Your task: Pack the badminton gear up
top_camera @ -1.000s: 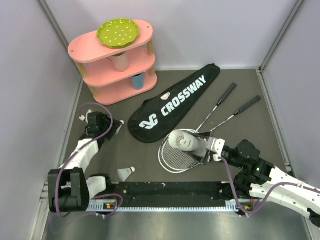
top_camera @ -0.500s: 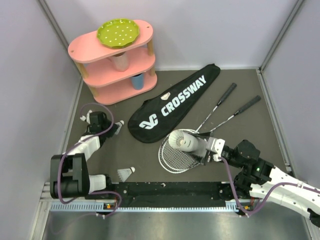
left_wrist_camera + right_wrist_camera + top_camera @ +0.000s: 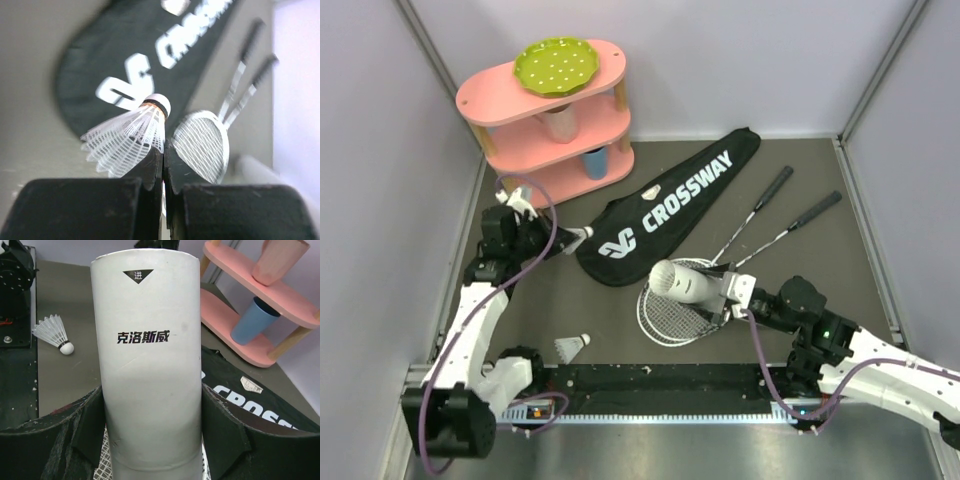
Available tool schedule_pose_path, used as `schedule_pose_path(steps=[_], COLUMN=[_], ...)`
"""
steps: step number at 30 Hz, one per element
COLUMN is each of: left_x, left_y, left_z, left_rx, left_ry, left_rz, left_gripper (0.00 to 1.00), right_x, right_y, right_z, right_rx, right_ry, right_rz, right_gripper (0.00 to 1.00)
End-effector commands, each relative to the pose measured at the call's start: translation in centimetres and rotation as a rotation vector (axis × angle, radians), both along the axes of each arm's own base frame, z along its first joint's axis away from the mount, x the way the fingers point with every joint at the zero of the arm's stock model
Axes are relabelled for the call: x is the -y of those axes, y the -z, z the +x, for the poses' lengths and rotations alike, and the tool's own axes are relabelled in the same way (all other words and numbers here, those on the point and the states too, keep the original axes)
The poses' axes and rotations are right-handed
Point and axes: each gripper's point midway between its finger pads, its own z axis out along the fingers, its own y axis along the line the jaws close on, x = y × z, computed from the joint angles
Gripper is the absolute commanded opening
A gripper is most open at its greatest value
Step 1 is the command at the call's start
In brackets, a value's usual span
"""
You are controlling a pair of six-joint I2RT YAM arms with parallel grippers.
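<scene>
My left gripper (image 3: 558, 241) is shut on the feather skirt of a white shuttlecock (image 3: 578, 238), held above the table beside the black "CROSSWAY" bag (image 3: 665, 205). In the left wrist view the shuttlecock (image 3: 127, 137) points cork-end away from the pinched fingertips (image 3: 155, 162). My right gripper (image 3: 725, 292) grips the long white tube (image 3: 688, 282) over the two rackets' heads (image 3: 665, 312), its mouth facing left. Seen from the right wrist, the tube (image 3: 150, 365) fills the span between both fingers (image 3: 87, 425). Another shuttlecock (image 3: 572, 345) lies near the front rail.
The pink three-tier shelf (image 3: 575, 170) with the green plate (image 3: 554, 64) stands at the back left, holding a blue cup (image 3: 252, 320). The racket handles (image 3: 775, 185) point to the back right. Grey walls close in both sides.
My left gripper closed on the shuttlecock and carried it up and right toward the bag. The right arm shifted the tube slightly left.
</scene>
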Motion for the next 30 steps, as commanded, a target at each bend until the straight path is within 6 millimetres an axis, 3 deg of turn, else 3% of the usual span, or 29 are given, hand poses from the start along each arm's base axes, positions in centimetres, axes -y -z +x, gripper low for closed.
schedule_pose_path(steps=[1,7,10,16,24,30], left_x=[5.5,9.2,10.8,12.8,15.3,17.6], left_y=[-7.6,-14.9,-16.4,-17.2,-16.3,-16.9], left_z=[-6.3,-13.3,-15.6,-17.9,-18.3,-19.0], left_rx=[0.184,0.404,0.447,0.45,0.4,0.417], left_ry=[0.418,0.663,0.771,0.911,0.962,1.019], left_rz=[0.064,0.008,0.0,-0.02,-0.019,-0.061], left_gripper=[0.0,0.0,0.0,0.0,0.0,0.0], right_x=[-0.5,-0.7,-0.8,-0.7,-1.0,-1.3], right_y=[-1.8,-1.2,-1.9,-2.4,-3.2,-3.3], right_z=[0.6,1.3,1.1,0.7,0.0,-0.3], right_rx=[0.04,0.031,0.024,-0.008,-0.022,-0.029], right_ry=[0.019,0.045,0.033,0.021,-0.018,-0.037], right_rz=[0.027,-0.012,0.0,0.005,0.035,0.045], right_gripper=[0.18,0.18,0.18,0.18,0.18,0.18])
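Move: The open mouth of the tube, held up in the right hand, lies about 24 cm to the right of the left hand, some 18 cm back and 13 cm higher. The bag's wide end is about 8 cm right and 7 cm ahead of the left hand, 12 cm below; the racket heads are roughly 30 cm right, 10 cm back, equally low. From the right hand the mouth is about 8 cm left, 3 cm ahead, 8 cm up. The shuttlecock, already pinched in the left fingers, is carried back about 19 cm, right about 16 cm and up some 17 cm, then a couple of centimetres down, slowing towards the tube mouth. The left wrist swings nearly 60 degrees clockwise and tips up, so the cork leads rightwards. The right hand keeps its grip on the tube, dipping about 2.5 cm and rising a centimetre again. ##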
